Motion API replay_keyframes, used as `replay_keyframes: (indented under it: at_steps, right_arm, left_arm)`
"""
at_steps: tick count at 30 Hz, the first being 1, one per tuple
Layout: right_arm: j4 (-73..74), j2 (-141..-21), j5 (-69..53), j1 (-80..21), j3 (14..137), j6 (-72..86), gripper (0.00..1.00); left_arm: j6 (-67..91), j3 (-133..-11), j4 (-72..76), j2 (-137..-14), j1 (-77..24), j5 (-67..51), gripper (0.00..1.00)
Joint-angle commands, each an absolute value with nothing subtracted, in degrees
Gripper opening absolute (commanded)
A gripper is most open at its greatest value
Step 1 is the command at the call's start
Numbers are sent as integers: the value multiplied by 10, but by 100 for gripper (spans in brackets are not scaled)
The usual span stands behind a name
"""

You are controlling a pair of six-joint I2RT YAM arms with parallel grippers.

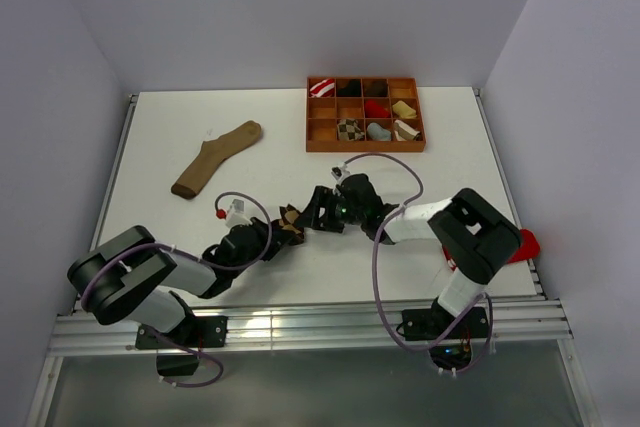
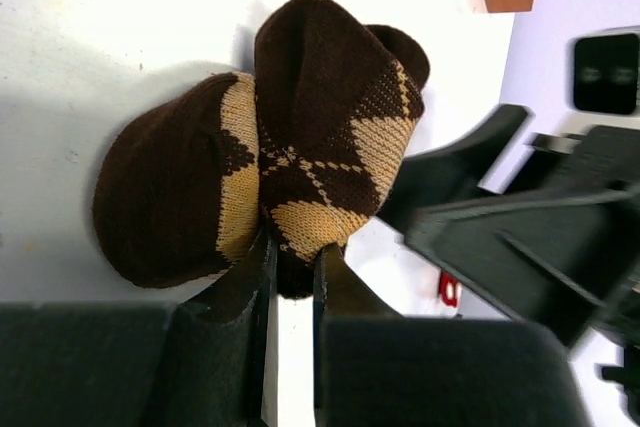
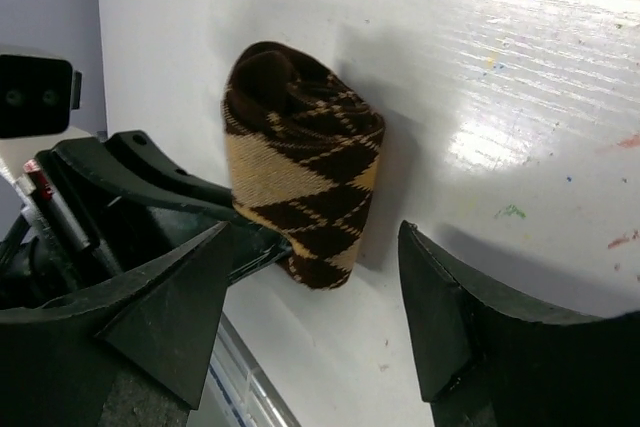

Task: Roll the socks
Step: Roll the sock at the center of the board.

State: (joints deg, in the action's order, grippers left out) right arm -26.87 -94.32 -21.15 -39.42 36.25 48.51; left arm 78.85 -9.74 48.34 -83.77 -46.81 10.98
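Note:
A dark brown argyle sock (image 1: pixel 291 219) with tan diamonds sits bunched into a roll on the white table, near the front middle. In the left wrist view the sock (image 2: pixel 320 137) shows as two rounded folds, and my left gripper (image 2: pixel 292 252) is shut on its lower edge. The right wrist view has the sock (image 3: pixel 300 157) standing just ahead of my right gripper (image 3: pixel 315 237), which is open and apart from it. The left fingers (image 3: pixel 190 192) reach in from the left there. In the top view the right gripper (image 1: pixel 312 212) faces the left gripper (image 1: pixel 283 232) across the sock.
A wooden compartment tray (image 1: pixel 365 148) with several rolled socks stands at the back right. A long plain tan sock (image 1: pixel 215 159) lies at the back left. A red object (image 1: pixel 524 244) rests by the right edge, behind the right arm.

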Motion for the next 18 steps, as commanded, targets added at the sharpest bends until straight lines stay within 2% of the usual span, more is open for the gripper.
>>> replay_keyframes:
  at_steps: [1, 9, 12, 14, 15, 16, 18]
  right_arm:
    - [-340, -980, -229, -392, 370, 497, 73]
    - [-419, -1050, -257, -391, 373, 523, 70]
    - [-430, -1062, -265, -392, 374, 523, 61]
    - [-431, -1063, -265, -392, 371, 522, 50]
    - [-430, -1061, -264, -392, 371, 521, 39]
    - [-424, -1059, -262, -392, 371, 519, 34]
    - [-395, -1048, -257, -391, 373, 502, 25]
  left_arm:
    - [803, -75, 457, -861, -462, 84, 1]
    - [799, -77, 479, -887, -459, 68, 0]
    - [796, -79, 485, -898, -458, 62, 0]
    - [793, -84, 490, -906, -458, 56, 1]
    - [788, -87, 487, -906, -458, 55, 2]
    - [787, -92, 480, -906, -458, 54, 3]
    - [781, -94, 472, -904, -458, 55, 11]
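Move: The half-rolled argyle sock, pinched by the left hand, lies about 4 cm to the right hand's left, 1 cm ahead and 3 cm below its open fingers. From the left hand it is some 2 cm ahead, 1 cm right and 1 cm lower. From the right hand, the brown sock lies roughly 25 cm left and 17 ahead, the compartment box 15 right and 28 ahead. Sinking and reaching left about 2 cm each, the right hand pinches the sock the left still holds. ##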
